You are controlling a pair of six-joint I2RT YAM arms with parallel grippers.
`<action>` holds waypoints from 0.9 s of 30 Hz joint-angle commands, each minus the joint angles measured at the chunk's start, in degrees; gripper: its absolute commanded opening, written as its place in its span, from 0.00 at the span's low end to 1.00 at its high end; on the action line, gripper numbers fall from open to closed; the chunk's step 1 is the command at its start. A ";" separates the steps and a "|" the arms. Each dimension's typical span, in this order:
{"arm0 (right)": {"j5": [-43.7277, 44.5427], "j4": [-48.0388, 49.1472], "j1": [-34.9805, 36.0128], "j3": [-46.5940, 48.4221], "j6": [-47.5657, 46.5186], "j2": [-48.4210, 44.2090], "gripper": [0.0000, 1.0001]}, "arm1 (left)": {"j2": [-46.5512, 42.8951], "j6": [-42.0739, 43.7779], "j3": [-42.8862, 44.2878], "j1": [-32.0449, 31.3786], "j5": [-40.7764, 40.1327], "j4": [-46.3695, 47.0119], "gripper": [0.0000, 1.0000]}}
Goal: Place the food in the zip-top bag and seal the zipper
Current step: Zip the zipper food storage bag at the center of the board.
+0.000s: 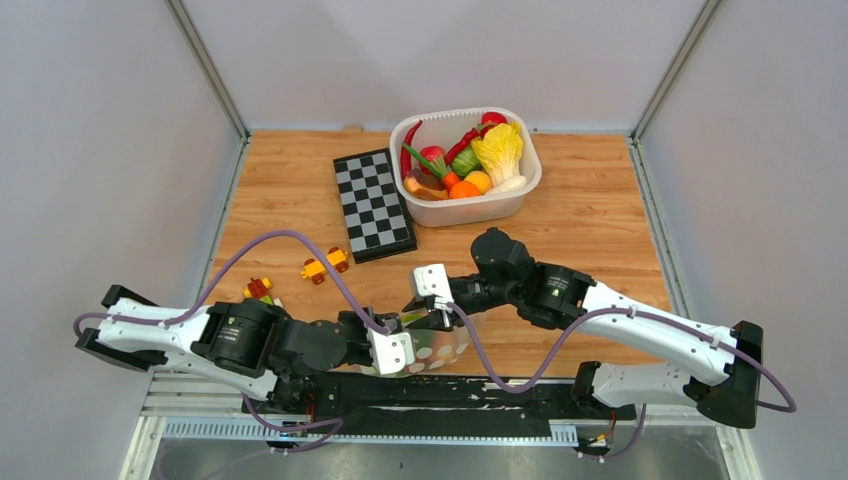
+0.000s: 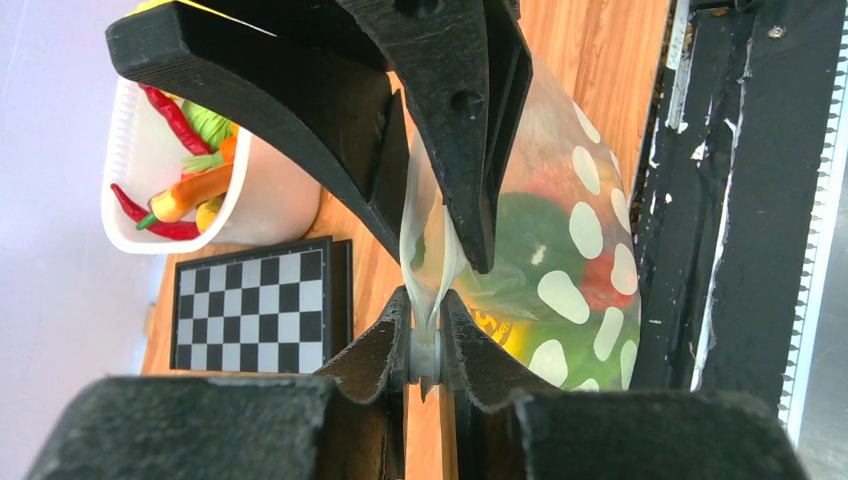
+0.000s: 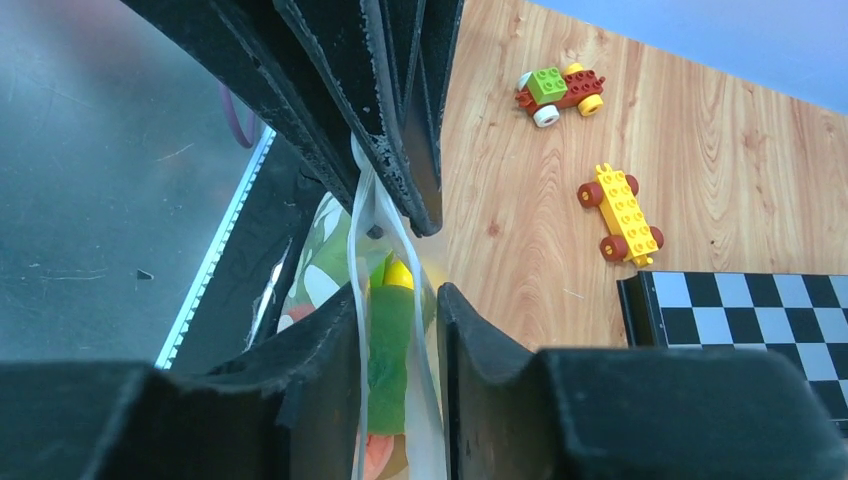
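The zip-top bag stands at the table's front edge, between both grippers. Green, red and yellow food shows through its dotted wall. My left gripper is shut on one end of the zipper. My right gripper straddles the bag's mouth further along. Its jaws stand half closed around the two zipper strips, which are still apart, with green food showing between them. More food lies in the white tub at the back.
A chessboard lies left of the tub. Two toy brick cars sit on the wood left of the bag. A black rail runs along the table's near edge, right in front of the bag.
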 commanded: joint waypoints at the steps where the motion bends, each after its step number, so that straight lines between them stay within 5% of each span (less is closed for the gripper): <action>1: 1.99 2.98 0.32 -1.03 1.21 -1.19 0.28 | -0.50 -0.31 2.36 -0.15 -0.47 2.13 0.00; 7: 4.30 6.88 0.28 -3.52 3.70 -2.68 0.17 | -0.89 -1.64 1.60 -0.17 -2.97 2.34 0.02; 11: 9.83 8.97 0.32 -5.69 6.04 -4.32 0.13 | -3.10 -2.88 -0.04 -0.18 -4.79 4.85 0.59; 14: 13.12 11.51 -0.20 -8.53 7.42 -6.43 0.13 | -7.05 -3.03 -3.69 -0.12 -4.95 9.12 0.76; 20: 14.62 16.54 -3.34 -13.40 11.86 -10.62 0.07 | -14.36 -5.75 -8.95 -0.04 -4.51 13.29 0.83; 27: 11.26 16.52 -5.12 -13.82 13.87 -9.44 0.00 | -11.14 -7.16 -9.89 1.11 -4.55 13.16 0.85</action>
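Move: The bag's zipper rim runs between my right hand's open fingers, right at their pads. My left hand still pinches the zipper end, some 4 cm to the left of my right fingers and about 2 cm higher, almost level fore and aft. The bagged food hangs roughly 12 cm below my right hand, 2 cm back and 2 cm right. On the table, about 25 cm below that hand, the yellow toy car lies 18 cm ahead and 22 cm left, the chessboard some 33 cm ahead and 12 cm left. I shut my right fingers on the zipper rim beside my left hand's pinch, and once they grip, my left hand opens wide, lets go of the zipper end and eases off left and a little up, about 3 cm, its fingertips tipping upward. Keeping its pinch, my right hand draws the bag some 5 cm forward, with 3 cm to the right and 2 cm down, turning clockwise about 20 degrees. ##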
